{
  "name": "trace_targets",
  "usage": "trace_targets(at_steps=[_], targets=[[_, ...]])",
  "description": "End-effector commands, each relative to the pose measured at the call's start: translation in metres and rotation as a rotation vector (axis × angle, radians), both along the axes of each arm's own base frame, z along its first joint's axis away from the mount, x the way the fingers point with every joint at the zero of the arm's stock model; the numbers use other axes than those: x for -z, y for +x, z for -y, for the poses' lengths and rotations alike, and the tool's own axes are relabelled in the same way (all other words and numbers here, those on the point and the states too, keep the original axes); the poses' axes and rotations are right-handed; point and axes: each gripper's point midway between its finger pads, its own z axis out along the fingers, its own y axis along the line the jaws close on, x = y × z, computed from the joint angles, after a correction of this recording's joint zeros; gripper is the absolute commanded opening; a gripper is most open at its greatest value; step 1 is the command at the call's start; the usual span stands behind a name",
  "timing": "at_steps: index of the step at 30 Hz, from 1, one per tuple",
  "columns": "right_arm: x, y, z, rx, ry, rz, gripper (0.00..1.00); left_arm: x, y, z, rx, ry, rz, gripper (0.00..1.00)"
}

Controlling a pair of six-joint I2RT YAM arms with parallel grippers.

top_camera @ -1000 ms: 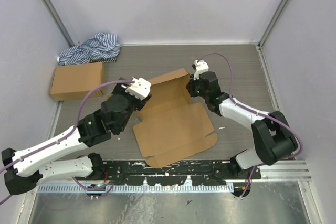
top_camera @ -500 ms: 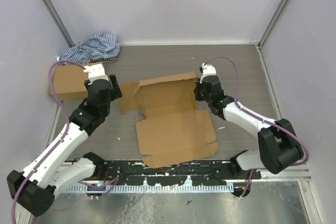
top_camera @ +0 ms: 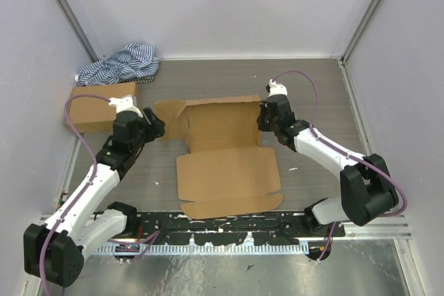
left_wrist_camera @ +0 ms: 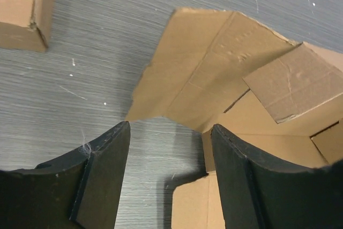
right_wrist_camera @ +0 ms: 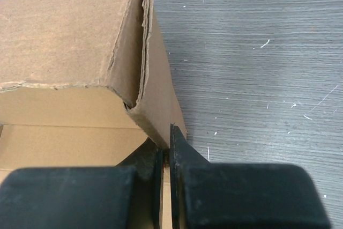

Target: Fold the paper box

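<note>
The paper box lies mid-table as a brown cardboard blank. Its back and right walls stand raised, and the lid panel lies flat toward me. My right gripper is shut on the box's right wall, pinching the cardboard edge between its fingertips. My left gripper is open just left of the box's spread left flap. Its fingers stand wide apart over bare table, with nothing held. A corner of the box shows low between them.
A ready-made brown cardboard box sits at the left wall, also seen in the left wrist view. A blue-white striped cloth is bunched in the back left corner. Side walls and a metal rail bound the grey table.
My left arm has swung left off the box and now sits beside its left flap. The box has turned squarer to the table. My right gripper has kept its grip on the right wall.
</note>
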Motion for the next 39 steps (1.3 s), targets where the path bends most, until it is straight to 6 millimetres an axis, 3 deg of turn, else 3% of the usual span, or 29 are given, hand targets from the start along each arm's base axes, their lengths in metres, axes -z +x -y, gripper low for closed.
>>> trace_targets(at_steps=[1,10,17,24,32,39], targets=[[-0.022,0.009,-0.009,-0.002,0.049,0.021,0.01,-0.01,0.007,0.014,0.065,-0.047,0.079,0.68],[-0.03,-0.001,-0.001,-0.074,-0.016,0.064,0.01,-0.011,0.004,-0.042,-0.2,0.068,0.148,0.71],[-0.043,-0.02,0.01,-0.121,-0.033,0.185,0.01,-0.015,0.009,-0.064,-0.34,0.061,0.207,0.68],[-0.047,-0.035,0.014,-0.141,-0.018,0.207,0.01,0.0,0.008,-0.074,-0.404,0.038,0.232,0.67],[-0.064,-0.041,0.019,-0.153,0.029,0.235,0.01,0.009,0.002,-0.083,-0.425,0.025,0.285,0.67],[-0.078,-0.046,0.012,-0.216,0.095,0.27,0.01,0.006,0.011,-0.07,-0.341,0.008,0.328,0.66]])
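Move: The open right edge of the paper box is already pinched in the right hand. The box's front panel lies about 15 cm back, 9 cm to its left and 9 cm below, and its rear top strip some 12 cm left and 4 cm ahead, level in height. From the empty left hand, the left flap is about 5 cm ahead, 3 cm right and 7 cm down, and the closed box about 6 cm ahead, 18 cm left and 9 cm down. Still pinching the box's right edge near the rear corner, the right hand waits briefly, then drags it about 5 cm back, half as far right and about 4 cm up, fingertips tipping up some 10 degrees. The left hand, fingers staying open, swings some 8 cm left, away from the left flap and towards the closed box, turning about 20 degrees counter-clockwise and ending a little lower. ##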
